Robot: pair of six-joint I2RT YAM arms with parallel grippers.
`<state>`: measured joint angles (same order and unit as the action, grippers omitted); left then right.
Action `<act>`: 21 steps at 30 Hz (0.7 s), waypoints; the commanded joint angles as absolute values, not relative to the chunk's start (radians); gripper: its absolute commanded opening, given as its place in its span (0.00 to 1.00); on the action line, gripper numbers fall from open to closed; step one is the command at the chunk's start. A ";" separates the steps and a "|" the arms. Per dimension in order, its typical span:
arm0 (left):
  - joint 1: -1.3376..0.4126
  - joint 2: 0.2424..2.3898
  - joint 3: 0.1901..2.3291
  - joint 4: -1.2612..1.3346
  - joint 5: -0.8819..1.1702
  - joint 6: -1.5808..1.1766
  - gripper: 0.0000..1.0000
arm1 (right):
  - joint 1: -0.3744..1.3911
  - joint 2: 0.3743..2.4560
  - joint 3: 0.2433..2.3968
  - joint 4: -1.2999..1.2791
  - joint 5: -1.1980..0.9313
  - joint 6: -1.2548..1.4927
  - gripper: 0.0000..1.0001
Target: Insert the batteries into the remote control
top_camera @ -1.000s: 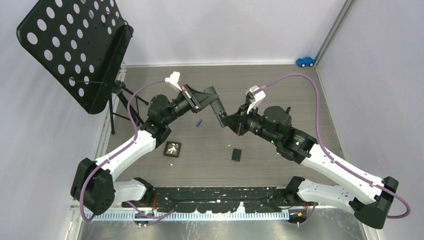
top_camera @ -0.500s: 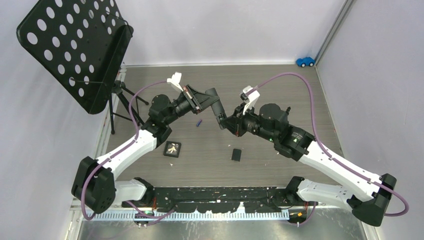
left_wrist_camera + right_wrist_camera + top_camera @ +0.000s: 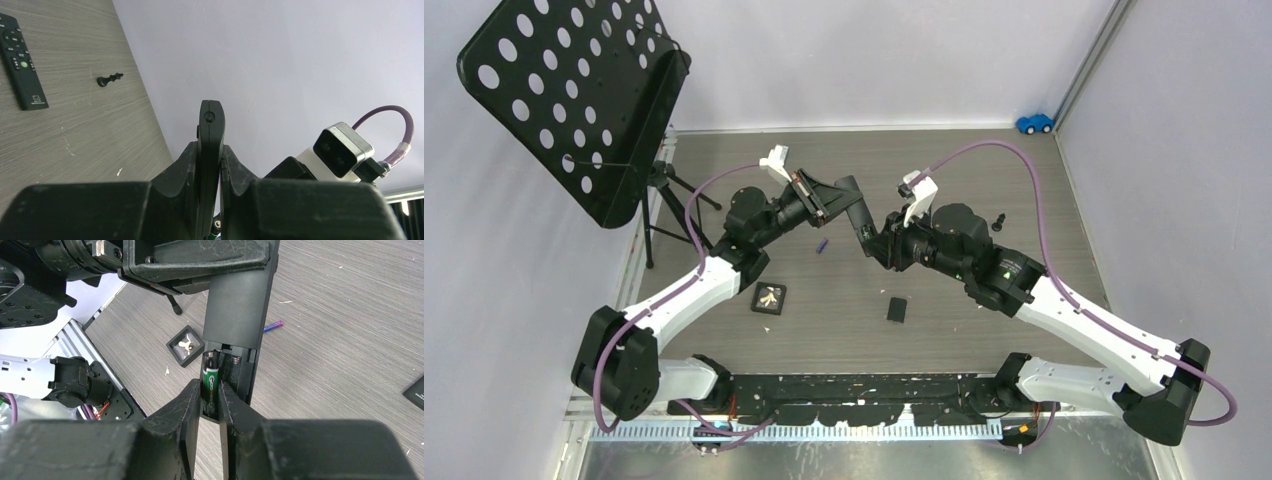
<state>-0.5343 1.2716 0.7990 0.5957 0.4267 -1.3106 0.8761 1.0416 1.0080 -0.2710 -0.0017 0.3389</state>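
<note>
My left gripper (image 3: 210, 150) is shut on a black remote control (image 3: 211, 125) and holds it off the table (image 3: 984, 180); from above the remote (image 3: 854, 208) slants down to the right. Its back is uncovered in the right wrist view, showing the battery bay of the remote (image 3: 235, 305). A dark green battery (image 3: 210, 375) lies in the bay's left slot. My right gripper (image 3: 210, 390) has one finger on each side of that battery, jaws slightly apart. A blue battery (image 3: 822, 245) lies on the table below the remote.
A small black cover plate (image 3: 897, 309) lies near the front. A second remote (image 3: 20, 60) and a black chess piece (image 3: 999, 220) rest on the table. A black square tray (image 3: 769, 298), a perforated music stand (image 3: 574, 100) and a blue toy car (image 3: 1034, 123) are also here.
The right arm has shifted slightly left and down. Its jaws have loosened around the green battery. The left arm has shifted slightly right and down.
</note>
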 commanded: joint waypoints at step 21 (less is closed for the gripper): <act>-0.540 1.227 0.783 0.854 0.454 -1.499 0.00 | 0.882 1.008 1.094 -0.395 0.131 0.347 0.58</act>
<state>-0.5343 1.2716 0.7658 0.7021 0.4034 -1.4014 0.8951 1.0233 1.0855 -0.3447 0.0372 0.3492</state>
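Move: The green battery already lies in the open bay of the remote control, loosely flanked by my right fingertips, about 1 cm ahead, 1 cm left and 1 cm below. The remote's middle is some 5 cm ahead, 2 cm left and 2 cm up. On the table, about 27 cm below, the purple battery is roughly 11 cm ahead and 10 cm left; the battery cover is 2 cm back and 5 cm right. From my left hand, the green battery is about 8 cm back, 5 cm right and 3 cm down. I spread my already loosened right fingers from about a quarter to just over half open, clear of the green battery's sides, while raising that hand some 2.5 cm with hardly any turn. My left hand keeps its pinch on the remote, lifting it about 1 cm and rolling it roughly 5 degrees, left side down. ##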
